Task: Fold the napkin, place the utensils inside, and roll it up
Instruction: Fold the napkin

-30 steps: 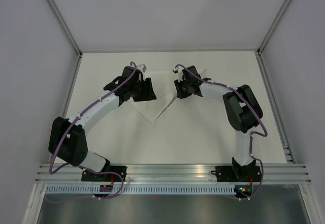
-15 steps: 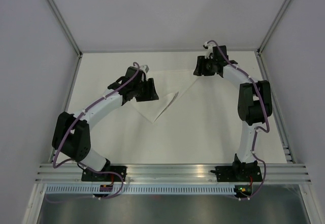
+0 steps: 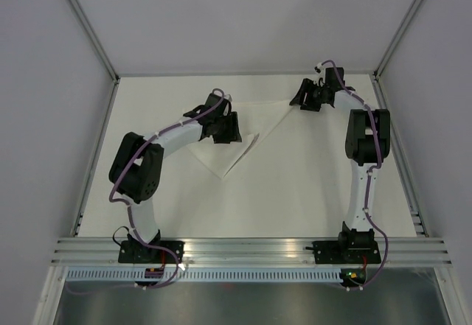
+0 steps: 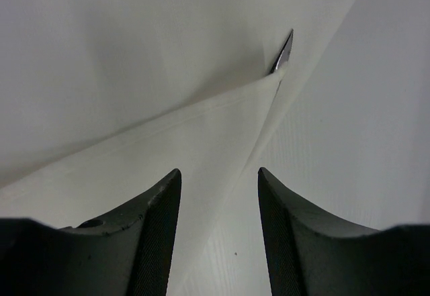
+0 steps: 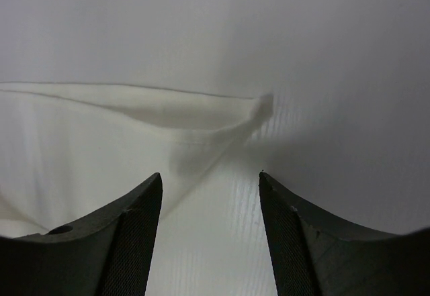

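The napkin [image 3: 259, 121] lies on the table as a white folded triangle, its point toward the arms. In the left wrist view a folded corner of the napkin [image 4: 201, 128] points away, and a thin silvery utensil tip [image 4: 285, 46] pokes out just past it; the rest of the utensils is hidden under the cloth. My left gripper [image 3: 230, 132] hovers over the napkin's left part, open [image 4: 218, 174], with nothing between its fingers. My right gripper [image 3: 304, 98] is at the napkin's far right corner [image 5: 263, 105], open [image 5: 210, 176] and empty, the corner lying just ahead of it.
The cream tabletop [image 3: 295, 192] is boxed in by pale walls with aluminium posts [image 3: 92, 30] at the back corners. A metal rail [image 3: 243, 247] carrying both arm bases runs along the near edge.
My right gripper went from the napkin's middle out to its far right corner and opened. The left arm shifted right and its jaws narrowed slightly.
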Robot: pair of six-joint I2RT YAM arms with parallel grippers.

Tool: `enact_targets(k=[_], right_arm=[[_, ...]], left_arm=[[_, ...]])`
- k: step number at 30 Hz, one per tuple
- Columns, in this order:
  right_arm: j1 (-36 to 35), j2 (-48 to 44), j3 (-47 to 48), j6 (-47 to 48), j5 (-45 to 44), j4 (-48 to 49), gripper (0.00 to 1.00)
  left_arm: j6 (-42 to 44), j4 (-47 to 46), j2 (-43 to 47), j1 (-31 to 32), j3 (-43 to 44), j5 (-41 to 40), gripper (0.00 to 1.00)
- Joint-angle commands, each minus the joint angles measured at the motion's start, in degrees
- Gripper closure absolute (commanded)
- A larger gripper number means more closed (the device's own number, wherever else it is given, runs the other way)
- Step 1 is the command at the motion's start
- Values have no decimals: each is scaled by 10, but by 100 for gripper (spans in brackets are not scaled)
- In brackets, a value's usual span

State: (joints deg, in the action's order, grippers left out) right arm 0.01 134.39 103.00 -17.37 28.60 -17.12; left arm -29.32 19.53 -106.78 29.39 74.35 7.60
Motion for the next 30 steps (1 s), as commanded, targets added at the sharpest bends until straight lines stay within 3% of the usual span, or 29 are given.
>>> enact_targets(k=[1, 14, 18, 26, 30], right_arm=[[-4, 33, 21, -56, 29, -7, 34], [-4, 52, 21, -95, 46, 24, 43], [-5, 54, 18, -101, 49, 34, 51], [12, 54, 14, -101, 50, 39, 62], [13, 52, 10, -101, 49, 46, 67]], left_arm=[[-53, -20, -35, 4, 56, -14, 46], [-81, -23, -149, 32, 151, 12, 47], [-85, -23, -167, 36, 171, 18, 47], [-88, -23, -187, 40, 193, 21, 61], [-86, -20, -194, 41, 202, 25, 72]])
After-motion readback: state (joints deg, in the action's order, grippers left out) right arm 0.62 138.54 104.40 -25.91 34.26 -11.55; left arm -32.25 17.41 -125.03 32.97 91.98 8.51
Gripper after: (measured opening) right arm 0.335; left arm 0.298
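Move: The left hand goes for the tip of the folded-over napkin flap, roughly 5 cm ahead, 7 cm to its right and 5 cm below. The knife's exposed blade tip lies about 3 cm beyond that flap tip and 1 cm to its right. The right hand hovers near the napkin's far right corner, about 3 cm ahead, neither left nor right, and 2 cm down; from this hand the flap tip is some 13 cm back and 15 cm left. Rightward and forward, sinking, the left hand travels about 9 cm onto the flap tip; its half-open fingers begin closing only at the end, to about a third, one either side of the flap tip. The right hand eases 2 cm forward and left, rolls its left side up about 10 degrees, and closes from two-thirds to a third open, gathering the fabric by the far right corner between its fingertips. ##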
